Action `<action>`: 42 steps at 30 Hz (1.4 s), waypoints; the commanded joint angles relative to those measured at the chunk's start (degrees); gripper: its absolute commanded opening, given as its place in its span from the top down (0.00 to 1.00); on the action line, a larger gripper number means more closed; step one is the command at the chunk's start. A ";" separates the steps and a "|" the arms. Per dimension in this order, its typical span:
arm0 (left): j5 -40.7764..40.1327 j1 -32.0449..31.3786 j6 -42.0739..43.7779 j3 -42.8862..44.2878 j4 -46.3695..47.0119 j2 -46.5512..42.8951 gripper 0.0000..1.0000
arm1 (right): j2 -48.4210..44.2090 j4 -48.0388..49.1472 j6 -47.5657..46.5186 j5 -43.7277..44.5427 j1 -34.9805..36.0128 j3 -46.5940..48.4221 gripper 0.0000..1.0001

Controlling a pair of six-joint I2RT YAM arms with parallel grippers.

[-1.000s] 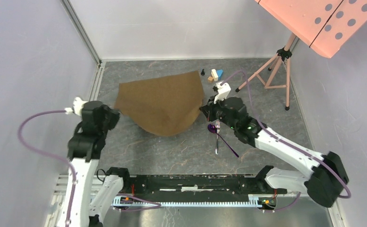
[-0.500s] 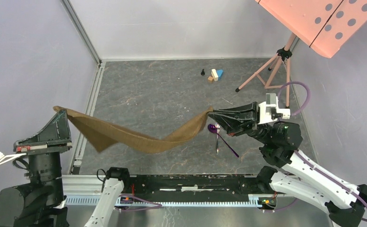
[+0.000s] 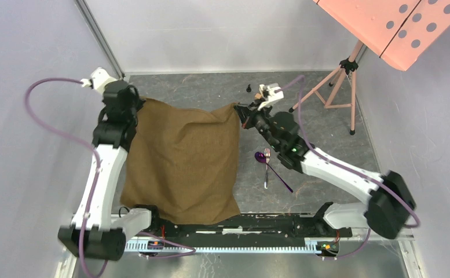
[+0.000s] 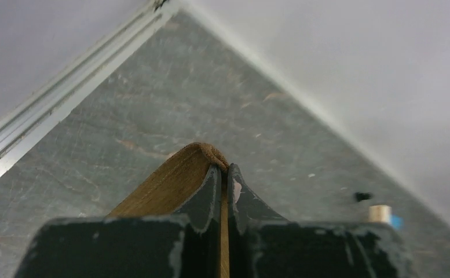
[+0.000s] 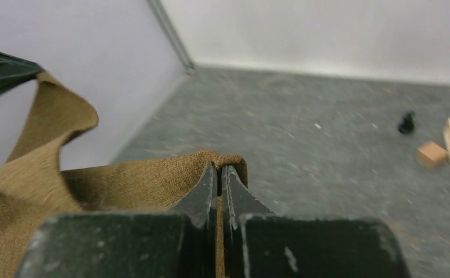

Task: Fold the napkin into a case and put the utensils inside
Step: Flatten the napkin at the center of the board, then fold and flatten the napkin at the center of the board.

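The brown napkin (image 3: 182, 162) hangs stretched between both arms, its far edge held up and its near edge draped down to the rail. My left gripper (image 3: 134, 104) is shut on the napkin's far left corner (image 4: 202, 152). My right gripper (image 3: 241, 110) is shut on the far right corner (image 5: 225, 159). In the right wrist view the napkin (image 5: 48, 174) sags leftward toward the other arm. The purple spoon (image 3: 264, 158) and the silver fork (image 3: 266, 169) lie crossed on the table right of the napkin, under the right arm.
Small toy blocks (image 3: 264, 91) and a black peg (image 3: 248, 88) sit at the far side, also in the right wrist view as blocks (image 5: 448, 142). A pink stand on a tripod (image 3: 338, 81) occupies the far right. Walls close the left and far sides.
Both arms have swung from the near side to the far side, carrying the napkin's corners. The cloth went from a sagging strip to a wide sheet hanging toward the near rail.
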 commanded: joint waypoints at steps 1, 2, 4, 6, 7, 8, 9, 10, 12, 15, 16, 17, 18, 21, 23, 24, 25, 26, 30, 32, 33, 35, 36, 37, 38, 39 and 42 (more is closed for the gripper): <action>0.81 3.01 4.59 -0.78 12.44 9.57 0.98 | 11.18 1.08 -2.60 4.76 -3.09 6.28 1.00; 2.91 4.05 5.17 -0.58 14.65 12.53 0.98 | 14.38 0.70 -3.15 4.78 -4.15 7.97 1.00; 7.85 8.41 4.69 0.76 17.43 19.46 0.98 | 20.30 0.07 -3.21 3.52 -6.21 12.23 1.00; 13.30 11.76 3.33 3.25 19.24 25.40 0.98 | 25.89 -1.07 -3.67 1.27 -7.97 17.01 1.00; 16.03 13.19 2.79 4.43 19.78 27.86 0.98 | 28.61 -1.30 -4.18 -0.13 -8.69 19.05 1.00; 18.42 14.03 2.71 6.17 20.10 30.61 0.98 | 30.61 -1.74 -4.32 -1.22 -9.29 21.10 1.00; 20.21 14.81 2.44 7.83 19.90 33.19 0.98 | 32.74 -1.85 -4.53 -2.44 -9.97 22.97 1.00; 21.31 15.37 2.20 9.12 19.99 34.93 0.98 | 34.45 -2.05 -4.54 -3.08 -10.35 24.47 1.00; 23.43 16.35 1.91 11.62 19.44 38.71 0.98 | 38.01 -3.26 -4.40 -5.67 -11.33 27.88 1.00; 29.25 18.07 1.25 14.49 18.17 43.30 0.98 | 41.95 -3.96 -3.71 -9.22 -12.41 31.08 1.00; 31.85 18.71 0.97 14.92 18.31 44.53 0.98 | 42.84 -4.01 -3.57 -10.81 -12.68 31.67 1.00; 33.35 19.19 0.66 15.54 17.56 45.44 0.98 | 43.30 -4.30 -3.68 -11.86 -12.82 32.16 1.00; 34.49 19.78 0.16 16.27 16.20 46.47 0.98 | 43.53 -4.83 -3.95 -13.34 -12.91 32.47 1.00; 37.69 21.24 -1.24 17.08 11.50 47.58 0.98 | 42.70 -8.02 -4.24 -14.82 -13.13 32.74 1.00; 38.93 21.62 -1.40 16.39 8.04 46.82 0.98 | 41.52 -11.83 -4.29 -17.09 -13.17 32.75 1.00; 38.60 21.76 -1.38 16.13 5.61 46.22 0.98 | 40.71 -13.67 -4.24 -18.91 -13.17 32.54 1.00; 37.85 21.87 -1.16 15.86 2.27 45.60 0.98 | 39.88 -15.59 -3.58 -20.73 -13.15 31.71 1.00; 36.57 22.05 -0.95 15.46 -1.07 44.87 0.98 | 38.46 -16.17 -2.64 -22.24 -13.18 29.80 1.00; 33.07 23.15 0.98 8.82 -6.86 39.14 0.98 | 32.44 -15.08 1.26 -28.26 -13.19 20.16 1.00; 29.85 23.43 2.67 6.07 -10.17 36.83 0.98 | 29.41 -14.81 1.92 -29.38 -13.16 15.17 1.00; 28.69 23.47 3.32 4.52 -11.59 35.78 0.98 | 27.73 -14.28 2.12 -30.22 -13.17 12.59 1.00; 27.40 23.61 4.79 0.86 -12.95 33.81 0.98 | 24.91 -13.73 2.22 -30.69 -13.09 8.43 1.00; 26.17 23.57 4.94 -1.04 -13.33 32.73 0.98 | 23.67 -13.17 2.63 -31.18 -13.09 6.73 1.00; 25.22 23.67 5.10 -2.86 -13.76 31.79 0.98 | 22.66 -12.45 3.19 -32.00 -13.09 4.79 1.00; 23.16 23.71 5.21 -4.21 -14.45 31.19 0.98 | 21.39 -11.56 3.55 -32.52 -12.85 2.72 1.00; 22.33 23.76 5.63 -5.06 -14.66 30.51 0.98 | 20.54 -10.42 3.75 -32.78 -12.70 0.92 1.00; 18.67 23.76 5.83 -6.26 -15.97 29.57 0.98 | 18.96 -7.60 5.02 -32.85 -11.97 -4.01 1.00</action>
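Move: Each closed gripper already holds a corner of the raised napkin. Its landing place, the middle of the board, lies some 12 cm right and 3 cm ahead of the left hand, roughly 33 cm below, and about 20 cm left and 5 cm ahead of the right hand, some 30 cm below. From the right hand, the fork is about 7 cm back and 10 cm right, the spoon 8 cm back and 12 cm right, and the wooden cube some 28 cm ahead and 8 cm right, all down on the board. Still pinching the napkin's two corners, both hands cast it forward and down over the board, reaching about 18 cm out. Then they draw back together nearly as far, sinking further as they bring the held hem back over the cloth. The left hand also drifts outward to its left early on; both tip down, the left by far the more (some 50 degrees). ##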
